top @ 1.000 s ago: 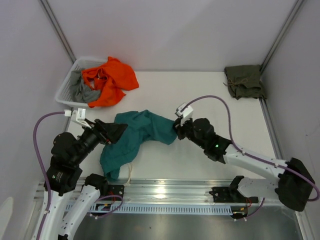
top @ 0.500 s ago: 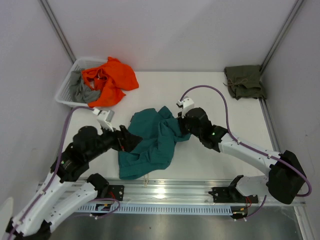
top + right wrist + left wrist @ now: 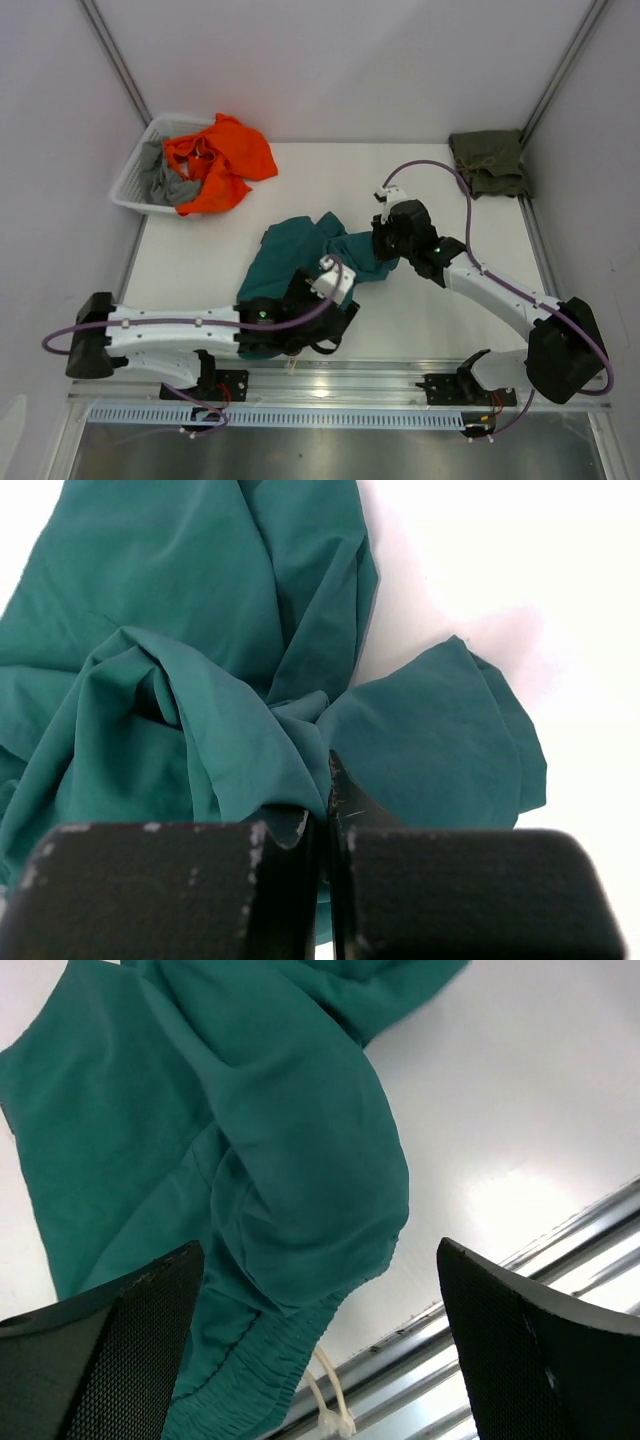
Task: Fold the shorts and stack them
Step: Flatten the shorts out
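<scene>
The teal shorts (image 3: 300,262) lie crumpled in the middle of the table, their waistband toward the near edge. My right gripper (image 3: 386,250) is shut on a fold of the teal shorts (image 3: 200,680) at their right side, its jaws (image 3: 328,770) pinched together on the cloth. My left gripper (image 3: 338,305) hovers open over the waistband (image 3: 280,1380), with nothing between its fingers (image 3: 318,1260). The off-white cord (image 3: 335,1405) dangles over the metal edge. The olive shorts (image 3: 487,162) lie folded in the back right corner.
A white basket (image 3: 133,168) at the back left holds an orange garment (image 3: 222,160) and a grey one (image 3: 168,186). A metal rail (image 3: 400,378) runs along the table's near edge. The left arm lies stretched low along that edge.
My left arm has swung from the left side across to the shorts' near edge, and its gripper has opened wide. The right gripper has pulled the teal cloth to the right and back.
</scene>
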### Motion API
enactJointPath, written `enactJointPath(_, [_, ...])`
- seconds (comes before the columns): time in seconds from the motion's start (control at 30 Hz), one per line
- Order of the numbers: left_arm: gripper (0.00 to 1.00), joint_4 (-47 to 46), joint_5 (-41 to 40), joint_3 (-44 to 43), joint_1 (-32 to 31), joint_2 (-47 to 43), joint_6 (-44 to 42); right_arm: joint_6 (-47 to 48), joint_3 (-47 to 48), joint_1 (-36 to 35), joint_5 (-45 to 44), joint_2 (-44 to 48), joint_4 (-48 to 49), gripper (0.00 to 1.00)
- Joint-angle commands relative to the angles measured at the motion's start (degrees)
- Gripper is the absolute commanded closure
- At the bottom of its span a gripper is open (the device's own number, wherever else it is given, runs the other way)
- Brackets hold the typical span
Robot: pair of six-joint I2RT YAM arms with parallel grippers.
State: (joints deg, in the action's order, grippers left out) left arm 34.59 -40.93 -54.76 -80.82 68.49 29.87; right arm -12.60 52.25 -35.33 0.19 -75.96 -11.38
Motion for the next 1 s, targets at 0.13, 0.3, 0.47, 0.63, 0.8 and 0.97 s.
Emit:
enactJointPath(0.13, [0.01,-0.48,-11.73,-7.02,-1.9,13.15,-1.22,-2.6,1.37,2.64,5.88,-0.59,0.21,1.0])
enactJointPath(0.3, [0.01,-10.58,3.64,-3.87,6.62,16.06,-3.24,-2.78,0.49,2.64,5.7,0.2,0.39,1.0])
enactJointPath(0.47, [0.23,-13.84,9.63,-0.26,14.09,18.25,-0.43,-3.04,0.13,2.64,5.62,0.29,0.57,1.0])
enactJointPath(0.63, [0.99,-20.94,27.35,6.3,20.25,14.58,0.11,-3.31,-0.3,3.07,4.74,0.55,-0.05,1.0])
enactJointPath(0.8, [1.0,-36.67,63.69,17.4,24.21,6.67,-0.6,-4.01,-1.01,3.08,0.98,4.76,-2.77,1.0])
enactJointPath(0.97, [1.0,-60.68,92.12,20.65,24.04,6.82,9.28,-4.1,-0.83,3.08,0.25,8.64,-3.74,1.0])
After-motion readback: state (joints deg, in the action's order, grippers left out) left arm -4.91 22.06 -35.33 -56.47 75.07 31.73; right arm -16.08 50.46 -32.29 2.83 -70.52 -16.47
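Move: The upper layer of the teal shorts, bunched in a raised fold, is what the open left hand is after: about 7 cm ahead of it, 1 cm to its right and 10 cm below. The shorts' drawstring hangs at the near rim some 12 cm back, 6 cm left and 13 cm below the left hand. The right hand already pinches another part of the cloth; from it, that fold lies roughly 9 cm back, 11 cm left and 8 cm below. The open left hand sinks about 10 cm while reaching some 7 cm forward onto the raised fold, shuts its fingers on the cloth there, then reverses, pulling the pinched layer roughly 9 cm back towards the near rim and 5 cm right with a slight lift, the wrist tipping down and swinging clockwise. The right hand keeps its pinch almost still until near the end, when it eases a couple of centimetres back and to the right. ##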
